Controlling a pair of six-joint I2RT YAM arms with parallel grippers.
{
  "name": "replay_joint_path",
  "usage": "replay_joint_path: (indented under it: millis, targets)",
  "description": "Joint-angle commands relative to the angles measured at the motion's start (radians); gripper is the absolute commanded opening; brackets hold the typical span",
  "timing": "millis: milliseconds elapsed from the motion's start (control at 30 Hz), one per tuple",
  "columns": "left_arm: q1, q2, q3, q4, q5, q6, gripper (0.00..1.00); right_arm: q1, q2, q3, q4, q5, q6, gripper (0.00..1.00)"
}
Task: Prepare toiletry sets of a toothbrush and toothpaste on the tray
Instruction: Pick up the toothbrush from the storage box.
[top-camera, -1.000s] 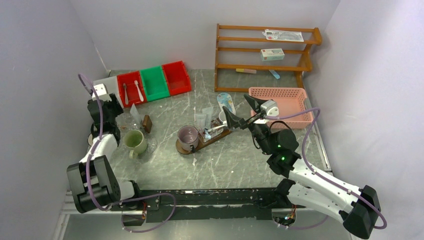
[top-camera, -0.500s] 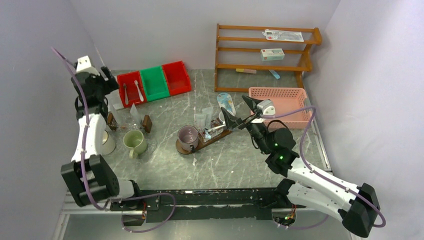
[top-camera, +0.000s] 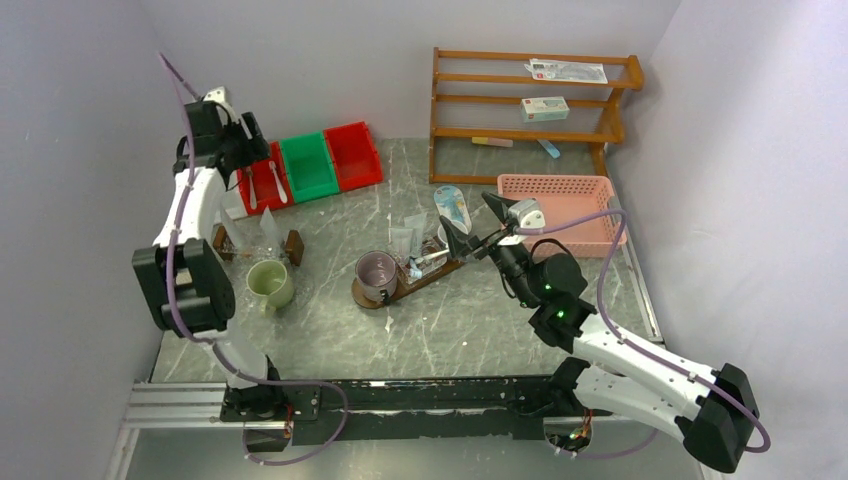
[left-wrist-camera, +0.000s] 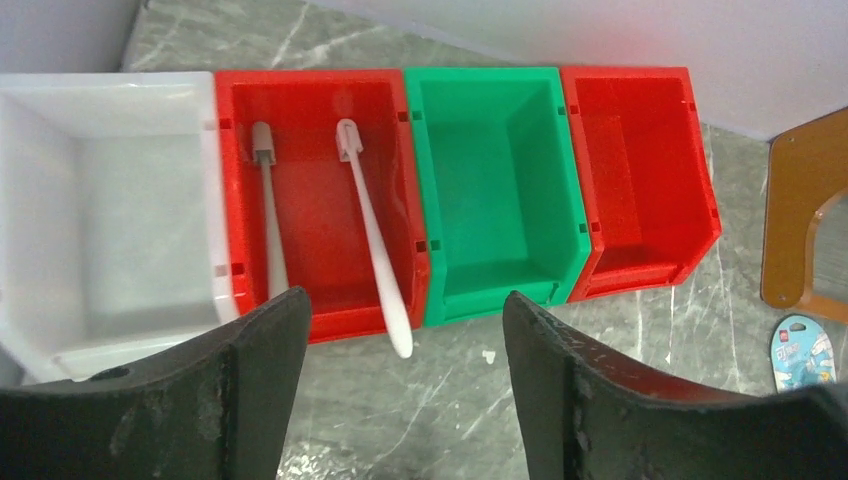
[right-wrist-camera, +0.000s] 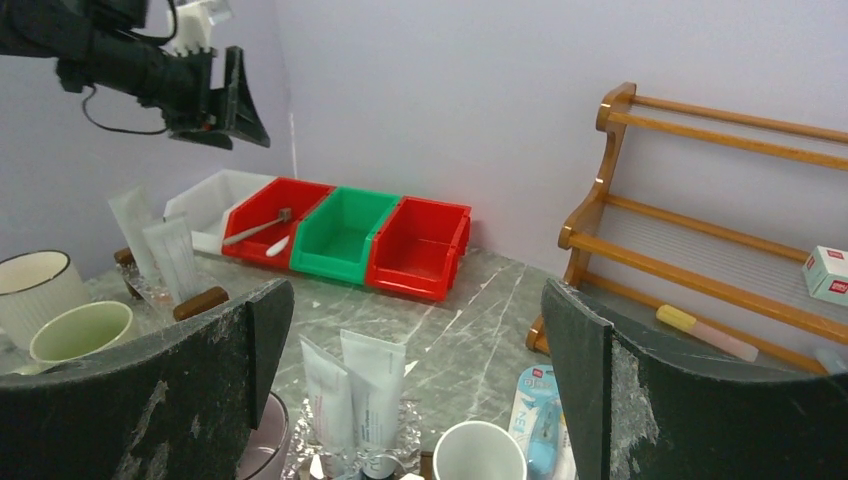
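Two white toothbrushes (left-wrist-camera: 375, 235) lie in the left red bin (left-wrist-camera: 300, 260). My left gripper (left-wrist-camera: 405, 370) hangs open just in front of and above that bin (top-camera: 263, 175), nothing between its fingers. The dark brown tray (top-camera: 405, 283) sits mid-table and carries a pink mug (top-camera: 378, 272), a toothbrush (top-camera: 432, 258), standing white toothpaste tubes (right-wrist-camera: 372, 400) and a white cup (right-wrist-camera: 480, 455). My right gripper (top-camera: 468, 212) hovers open and empty over the tray's right end (right-wrist-camera: 415, 295).
A green mug (top-camera: 268, 282) and more standing tubes (top-camera: 270, 228) sit at the left. White (left-wrist-camera: 100, 200), green (left-wrist-camera: 495, 200) and red (left-wrist-camera: 640, 180) bins line the back. A wooden rack (top-camera: 530, 100), pink basket (top-camera: 560, 205) and blue packaged toothbrush (top-camera: 453, 207) stand at the right.
My left arm has lifted away from the left wall and swung back to the red bin with the toothbrushes, its jaws wider. The right arm has hardly moved.
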Motion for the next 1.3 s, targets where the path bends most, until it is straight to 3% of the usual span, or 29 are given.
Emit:
replay_joint_path:
  millis: [0, 400, 800, 1000, 1267]
  targets:
    - [-0.020, 0.106, 0.083, -0.072, -0.017, -0.024, 0.72, 0.006, 0.005, 0.028, -0.012, 0.021, -0.012, 1.00]
    - [-0.028, 0.377, 0.161, 0.043, 0.003, -0.133, 0.48, 0.017, 0.036, 0.045, -0.040, 0.042, -0.036, 1.00]
    - [-0.021, 0.555, 0.258, 0.085, -0.007, -0.183, 0.37, 0.025, 0.069, 0.062, -0.064, 0.046, -0.054, 1.00]
    - [-0.021, 0.613, 0.288, 0.077, 0.003, -0.179, 0.36, 0.025, 0.091, 0.069, -0.070, 0.041, -0.054, 1.00]
    - [-0.018, 0.613, 0.270, 0.096, 0.044, -0.153, 0.31, 0.025, 0.101, 0.077, -0.084, 0.027, -0.050, 1.00]
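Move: The toothbrush nearer the green box, head at the back of the red box, lies some 20 cm below the left hand, about 7 cm ahead and straight in line. The other toothbrush lies about 6 cm to the left of it; the green box's middle is about 12 cm ahead of the hand and 8 cm to its right, the white box's about 5 cm ahead and 15 cm left. From the right hand this toothbrush lies roughly 30 cm ahead, 43 cm left and 31 cm below. The left hand sinks about 20 cm into the red box, steeply at first and then slowing while it works some 8 cm forward, its fingers tipping about 15 degrees further down and narrowing from wide to roughly a third open, so that the tips end up one on each side of the handle of the toothbrush nearer the green box, not yet clearly pinching it. Meanwhile the right hand, still wide open and empty over the tray side, eases down about 3 cm with a slight drift forward and left. ##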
